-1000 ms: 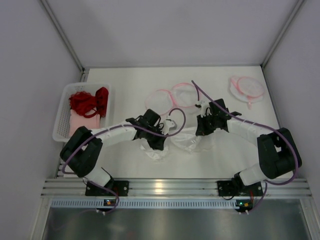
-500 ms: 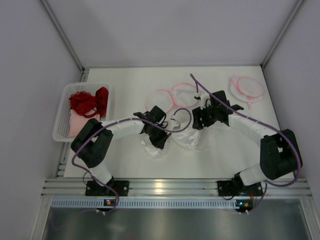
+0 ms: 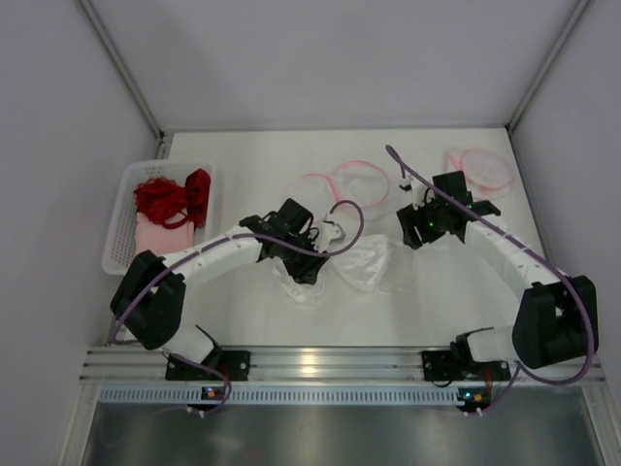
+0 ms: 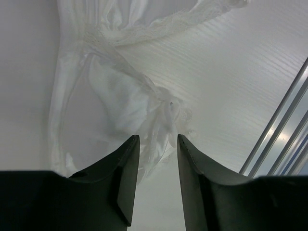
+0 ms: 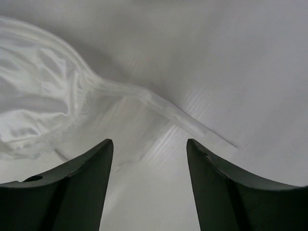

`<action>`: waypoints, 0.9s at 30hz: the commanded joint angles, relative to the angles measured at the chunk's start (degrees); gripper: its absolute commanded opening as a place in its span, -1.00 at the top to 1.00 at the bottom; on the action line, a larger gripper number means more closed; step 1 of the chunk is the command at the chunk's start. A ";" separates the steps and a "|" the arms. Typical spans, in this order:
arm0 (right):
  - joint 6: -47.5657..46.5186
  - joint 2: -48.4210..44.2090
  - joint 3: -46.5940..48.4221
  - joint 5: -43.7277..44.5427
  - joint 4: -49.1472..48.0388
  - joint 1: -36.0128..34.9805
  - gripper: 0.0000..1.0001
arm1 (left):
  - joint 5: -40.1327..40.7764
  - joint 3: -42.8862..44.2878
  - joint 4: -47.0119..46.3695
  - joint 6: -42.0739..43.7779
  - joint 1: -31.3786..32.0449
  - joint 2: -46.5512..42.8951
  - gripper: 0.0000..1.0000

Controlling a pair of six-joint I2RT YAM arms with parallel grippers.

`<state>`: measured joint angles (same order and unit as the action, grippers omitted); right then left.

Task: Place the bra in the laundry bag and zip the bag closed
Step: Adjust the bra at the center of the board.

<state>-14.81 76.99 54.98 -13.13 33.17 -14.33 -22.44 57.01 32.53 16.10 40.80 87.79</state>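
Observation:
The white bra [image 3: 364, 267] lies crumpled on the table in front of the arms. My left gripper [image 3: 309, 262] hovers over its left end, open; in the left wrist view the lacy bra fabric [image 4: 120, 91] sits just beyond the gripper [image 4: 158, 137], nothing pinched. My right gripper [image 3: 411, 235] is open, up and to the right of the bra; its wrist view shows a bra cup [image 5: 38, 91] and a strap [image 5: 163, 108] ahead of the gripper [image 5: 149, 142]. A pink-rimmed mesh laundry bag [image 3: 344, 184] lies flat behind the bra.
A second pink-rimmed laundry bag [image 3: 480, 167] lies at the back right. A white basket [image 3: 124, 218] holding red garments [image 3: 173, 199] stands at the left edge. The metal rail [image 4: 284, 120] runs along the table's near edge.
Both grippers have opened and let go of the bra, which now lies on the table. The right arm has drawn back to the upper right; the left stays over the bra's left end.

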 commanded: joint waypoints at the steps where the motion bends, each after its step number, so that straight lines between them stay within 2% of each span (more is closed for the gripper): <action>1: -8.38 0.43 -3.11 5.03 1.29 2.46 -0.24 | -0.68 2.31 1.30 0.42 -0.01 -4.03 0.12; 7: -14.10 8.08 -2.34 6.10 -2.40 10.09 -0.21 | -0.85 4.33 2.97 -0.01 -0.01 -6.57 0.10; 15: -15.95 17.48 -0.05 4.78 -4.69 11.60 -0.17 | -0.07 4.51 3.50 -1.33 -0.71 -9.65 0.10; 19: -17.09 19.07 -2.15 5.39 -7.06 11.60 -0.08 | -0.67 4.16 3.77 -1.33 -2.73 -10.62 0.11; 22: -18.59 19.86 -5.23 7.49 -9.61 11.08 0.12 | -2.78 3.98 3.76 -2.56 -5.63 -10.88 0.12; 27: -18.68 16.37 -5.15 7.42 -8.40 11.08 0.11 | -4.63 3.46 3.85 -3.35 -8.98 -12.11 0.14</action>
<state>-31.18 93.23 52.69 -8.10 25.23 -3.14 -24.62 59.68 36.29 13.63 33.01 78.35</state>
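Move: The bra's right band end lies some 9 cm to the right hand's right, 2 cm ahead and 10 cm below. The bra's right cup is about 11 cm to that hand's left, 2 cm back and 10 cm below; the laundry bag's middle is roughly 15 cm ahead and 18 cm left of it, equally low. The left hand hovers over the left cup, which is about 5 cm beneath it, 1 cm ahead and 2 cm to its right. Fingers come down astride the bra's right band end: the right hand swings about 9 cm to the right while sinking 9 cm to table level, then slides some 3 cm forward as its fingers narrow without shutting; a firm pinch can't be seen. Meanwhile the left hand, half open and empty, rises about 6 cm off the left cup, then also drifts forward and left. ##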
